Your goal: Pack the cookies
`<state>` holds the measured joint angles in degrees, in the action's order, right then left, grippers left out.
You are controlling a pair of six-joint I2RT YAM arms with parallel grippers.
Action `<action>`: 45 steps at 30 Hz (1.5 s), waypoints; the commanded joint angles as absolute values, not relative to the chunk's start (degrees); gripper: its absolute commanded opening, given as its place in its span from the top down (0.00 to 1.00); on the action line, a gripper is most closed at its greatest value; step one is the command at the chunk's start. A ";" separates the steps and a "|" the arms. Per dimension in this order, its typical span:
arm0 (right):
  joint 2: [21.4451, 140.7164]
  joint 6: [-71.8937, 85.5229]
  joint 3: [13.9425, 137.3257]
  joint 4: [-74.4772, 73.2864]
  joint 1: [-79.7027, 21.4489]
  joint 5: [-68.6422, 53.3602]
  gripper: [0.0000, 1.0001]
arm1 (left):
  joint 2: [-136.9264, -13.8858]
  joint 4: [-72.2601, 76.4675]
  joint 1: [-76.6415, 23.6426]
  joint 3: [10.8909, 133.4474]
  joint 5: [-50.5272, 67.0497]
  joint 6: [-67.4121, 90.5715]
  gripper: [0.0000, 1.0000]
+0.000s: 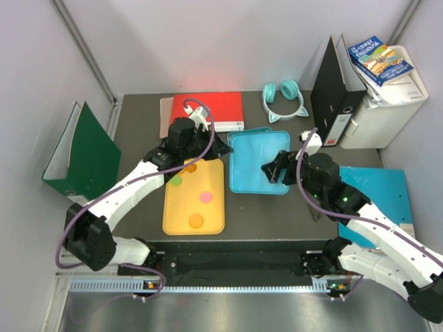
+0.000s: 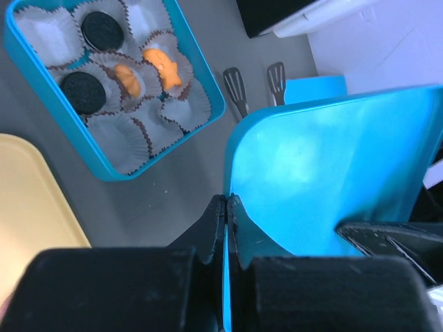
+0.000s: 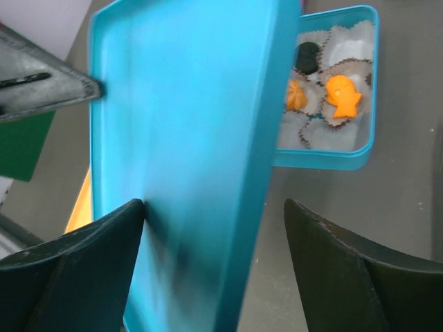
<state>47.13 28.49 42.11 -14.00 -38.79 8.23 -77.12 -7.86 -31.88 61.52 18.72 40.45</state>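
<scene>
A blue lid (image 1: 256,162) hangs tilted over the blue tin (image 1: 250,131). My left gripper (image 2: 227,206) is shut on the lid's (image 2: 325,173) left edge. My right gripper (image 3: 213,204) is open around the lid's (image 3: 187,117) opposite edge; its left finger touches the lid and its right finger (image 3: 332,256) stands apart. In the tin (image 2: 104,169), paper cups hold black cookies (image 2: 102,30) and orange cookies (image 2: 165,67). More cookies lie on the yellow tray (image 1: 173,225): orange (image 1: 196,220), pink (image 1: 205,197), green (image 1: 176,180).
A green binder (image 1: 86,155) stands at the left. A red book (image 1: 214,107) and teal headphones (image 1: 282,99) lie at the back. At the right are a black binder (image 1: 332,104), a white box (image 1: 387,104) and a blue folder (image 1: 377,190). Metal tongs (image 2: 237,86) lie beside the tin.
</scene>
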 commanded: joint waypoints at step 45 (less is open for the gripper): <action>74.61 -73.63 39.74 49.53 -68.72 67.41 1.00 | -77.87 -11.43 -19.34 66.27 19.23 50.98 0.02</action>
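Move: Above and short of the cookie box, both hands are at the blue lid: its middle is about 9 cm right and 3 cm back of the left hand, which already pinches its left edge, and some 5 cm left and 3 cm ahead of the open right hand. The box's middle lies roughly 15 cm ahead, 5 cm left and 20 cm below the right hand. The yellow tray is about 11 cm left, 7 cm back and 22 cm below the left hand. Closing on the lid's right edge, the right hand takes over the grip; then the left opens wide, lets go and pulls clear, about 8 cm left and 5 cm forward. The right lifts some 6 cm, then sinks nearly as far while easing forward-left towards the box, rolling its left side down and tipping its fingers up, about 80 degrees altogether. ##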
